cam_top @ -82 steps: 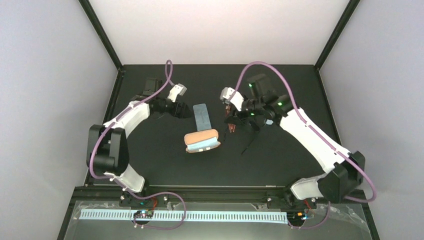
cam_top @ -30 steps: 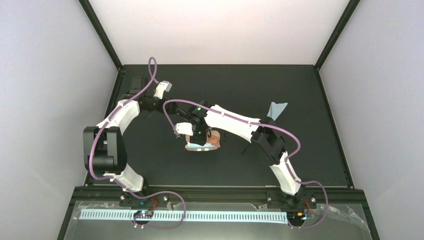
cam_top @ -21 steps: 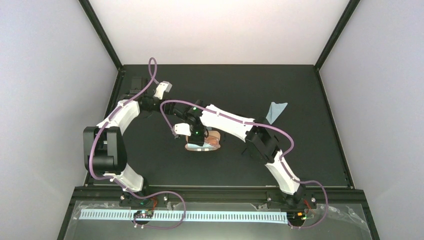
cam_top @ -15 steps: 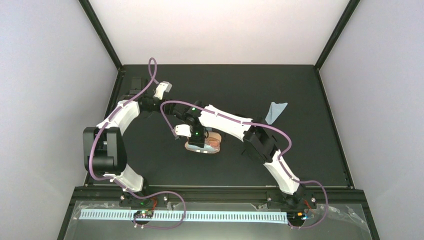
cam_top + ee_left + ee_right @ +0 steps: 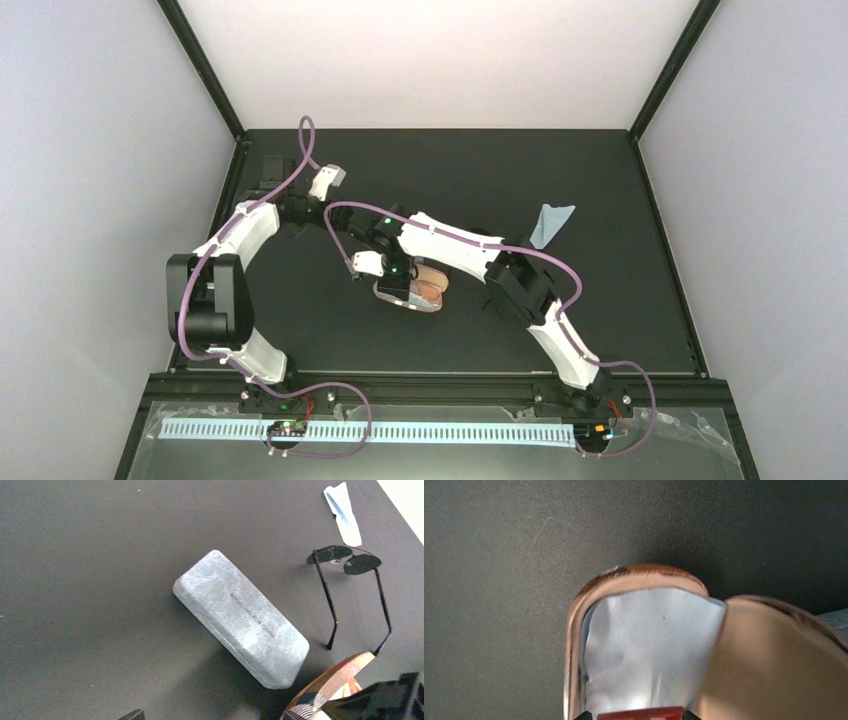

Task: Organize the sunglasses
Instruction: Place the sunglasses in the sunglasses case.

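The reddish-brown sunglasses (image 5: pixel 641 713) show as a red strip at the bottom of the right wrist view, with my right gripper (image 5: pixel 638 716) shut on them. They hang just over the open tan case (image 5: pixel 769 655), which has a light blue cloth (image 5: pixel 644 645) lying inside. From above, the right gripper (image 5: pixel 398 282) reaches across the table to that case (image 5: pixel 428 294). The black sunglasses (image 5: pixel 350 580) lie with arms unfolded beside the closed blue-grey case (image 5: pixel 240 617). My left gripper (image 5: pixel 312 208) is at the back left, open and empty; one fingertip (image 5: pixel 132 714) shows.
A second light blue cloth (image 5: pixel 551 221) lies on the black table (image 5: pixel 320 320) at the right back, also visible as the cloth (image 5: pixel 342 512) beyond the black pair. The right arm (image 5: pixel 470 250) stretches diagonally over the table's middle.
The right arm swung left from the right side to the tan case with the reddish-brown pair. In the last second it lowered a little and the case turned slightly. The left arm pulled back.
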Tool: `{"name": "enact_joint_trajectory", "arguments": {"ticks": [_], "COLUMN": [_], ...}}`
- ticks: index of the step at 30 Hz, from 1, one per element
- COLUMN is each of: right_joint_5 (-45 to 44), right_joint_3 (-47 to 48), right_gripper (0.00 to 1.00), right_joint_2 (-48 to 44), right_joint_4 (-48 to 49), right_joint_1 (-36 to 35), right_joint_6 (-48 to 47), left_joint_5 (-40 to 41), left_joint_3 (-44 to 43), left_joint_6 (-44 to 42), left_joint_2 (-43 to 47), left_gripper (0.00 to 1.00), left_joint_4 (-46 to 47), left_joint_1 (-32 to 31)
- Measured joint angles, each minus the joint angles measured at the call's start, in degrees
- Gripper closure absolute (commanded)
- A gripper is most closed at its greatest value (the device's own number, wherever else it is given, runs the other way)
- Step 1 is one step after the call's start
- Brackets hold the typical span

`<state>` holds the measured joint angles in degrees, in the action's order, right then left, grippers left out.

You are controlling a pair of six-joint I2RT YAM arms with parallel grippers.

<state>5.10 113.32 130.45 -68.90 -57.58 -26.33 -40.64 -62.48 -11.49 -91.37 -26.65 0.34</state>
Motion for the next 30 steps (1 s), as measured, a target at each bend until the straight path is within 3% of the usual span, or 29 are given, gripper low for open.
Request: {"name": "enact_joint_trajectory", "arguments": {"ticks": [11, 17, 30], "right_joint_5": [-0.4, 0.0, 1.0], "right_joint_3": [-12.8, -14.5, -12.7], "right_gripper": [0.78, 0.74, 0.66], "right_joint_2": [-6.9, -9.0, -8.0], "right_joint_4": [7.5, 9.3, 9.2], "right_joint_1": [-0.5, -0.6, -1.4], "right_joint_6": [1.6, 1.6, 3.6], "left_joint_5": [-12.5, -15.6, -15.2], "left_joint_3": [-0.5, -1.0, -0.5], "left_joint_6": [-5.4, -5.0, -1.9], "left_joint_2": [-3.1, -7.7, -8.1], "left_gripper": [0.47, 0.48, 0.46], "left_joint_4": [-5.7, -6.5, -3.6], "left_joint_1": [-0.1, -2.3, -4.5]}}
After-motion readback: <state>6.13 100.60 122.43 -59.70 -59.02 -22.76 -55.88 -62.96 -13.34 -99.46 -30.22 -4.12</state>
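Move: The right hand holds the red-framed sunglasses in the open brown case, whose middle is about 2 cm to its right, a centimetre ahead and 2 cm below. From that hand, the grey case lies about 12 cm straight ahead, and the black sunglasses some 6 cm ahead and 18 cm right. From the empty left hand, the brown case is roughly 15 cm back, 14 cm right and 11 cm lower. Still gripping the red-framed sunglasses in the open brown case, the right hand drags the case along as it works back about 2 cm, first dipping and edging right, then easing up and left again. The empty left hand comes towards the brown case, some 6 cm right, also back and down, turning clockwise and narrowing its fingers. ##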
